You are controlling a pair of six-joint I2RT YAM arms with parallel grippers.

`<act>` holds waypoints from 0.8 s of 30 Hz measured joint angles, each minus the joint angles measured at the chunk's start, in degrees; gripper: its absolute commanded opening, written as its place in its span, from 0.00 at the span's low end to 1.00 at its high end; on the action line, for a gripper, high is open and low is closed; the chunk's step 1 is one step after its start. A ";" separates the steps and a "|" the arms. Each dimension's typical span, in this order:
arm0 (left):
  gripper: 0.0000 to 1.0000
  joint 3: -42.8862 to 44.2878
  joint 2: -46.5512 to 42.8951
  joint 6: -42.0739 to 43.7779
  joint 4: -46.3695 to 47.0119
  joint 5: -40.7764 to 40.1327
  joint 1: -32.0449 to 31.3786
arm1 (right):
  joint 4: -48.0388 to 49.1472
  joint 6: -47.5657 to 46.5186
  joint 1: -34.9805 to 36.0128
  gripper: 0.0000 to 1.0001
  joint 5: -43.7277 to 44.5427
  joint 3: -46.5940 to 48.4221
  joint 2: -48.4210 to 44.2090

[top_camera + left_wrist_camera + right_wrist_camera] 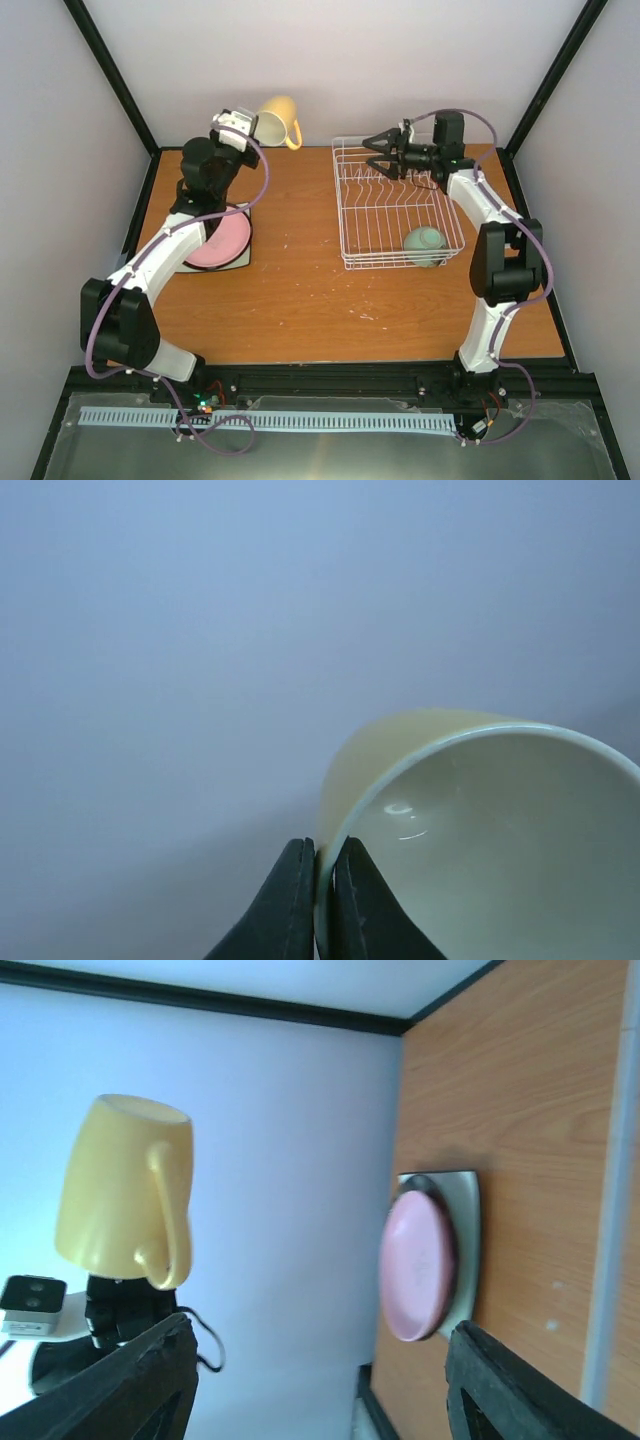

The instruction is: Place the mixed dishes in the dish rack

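My left gripper (250,128) is raised at the back left near the wall, shut on the rim of the yellow mug (281,121). In the left wrist view the two fingertips pinch the mug's wall (480,830), one inside and one outside. My right gripper (372,158) hovers over the far left corner of the white wire dish rack (345,215), open and empty. A mint-green bowl (424,243) sits in the rack's near right corner. The pink plate (220,240) tops a stack on the white square plate (243,262) at the left. The right wrist view shows the mug (120,1185) and the pink plate (420,1260).
Grey walls with black frame posts close in the wooden table (300,290) on three sides. A dark plate rim (425,1185) peeks out under the pink plate. My left arm reaches over the plate stack. A white rack wire (610,1210) crosses the right wrist view.
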 measured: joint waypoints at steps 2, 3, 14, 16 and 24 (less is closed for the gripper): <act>0.01 -1.51 -0.31 -5.29 8.22 2.16 -0.02 | 8.68 7.69 0.72 0.68 -2.58 -0.74 1.29; 0.01 -2.01 -0.39 -8.00 11.72 3.41 -0.04 | 14.38 12.15 1.09 0.69 -3.45 -0.94 2.05; 0.01 -6.86 -2.19 -20.98 26.51 7.78 -0.31 | 72.87 57.46 4.96 0.69 -2.38 6.60 18.47; 0.01 -6.93 -2.19 -21.14 26.80 7.72 -0.70 | 74.47 59.91 6.69 0.68 -2.95 8.85 19.28; 0.01 -6.93 -2.16 -21.03 27.04 7.21 -1.99 | 77.20 63.17 13.27 0.68 -6.14 17.53 19.69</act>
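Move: Some 20 cm to the right hand's left, about 3 cm farther out and 9 cm higher, the mug hangs by its rim in the left hand. Below the right hand, the dish rack's middle lies 10 cm back, 5 cm right and 21 cm down; the green bowl is 19 cm back, 11 cm right. From the left hand, the right gripper is about 25 cm right, 1 cm ahead, 10 cm lower; the pink plate is 18 cm back, 6 cm left. Swinging left and up about 12 cm each way, the right hand closes in on the mug's handle, first easing forward, then drawing back past its start, its open fingers tipping up and turning counter-clockwise. The left hand keeps its pinch on the rim, lifts the mug about 7 cm while backing off a little, and tilts its right side up. ##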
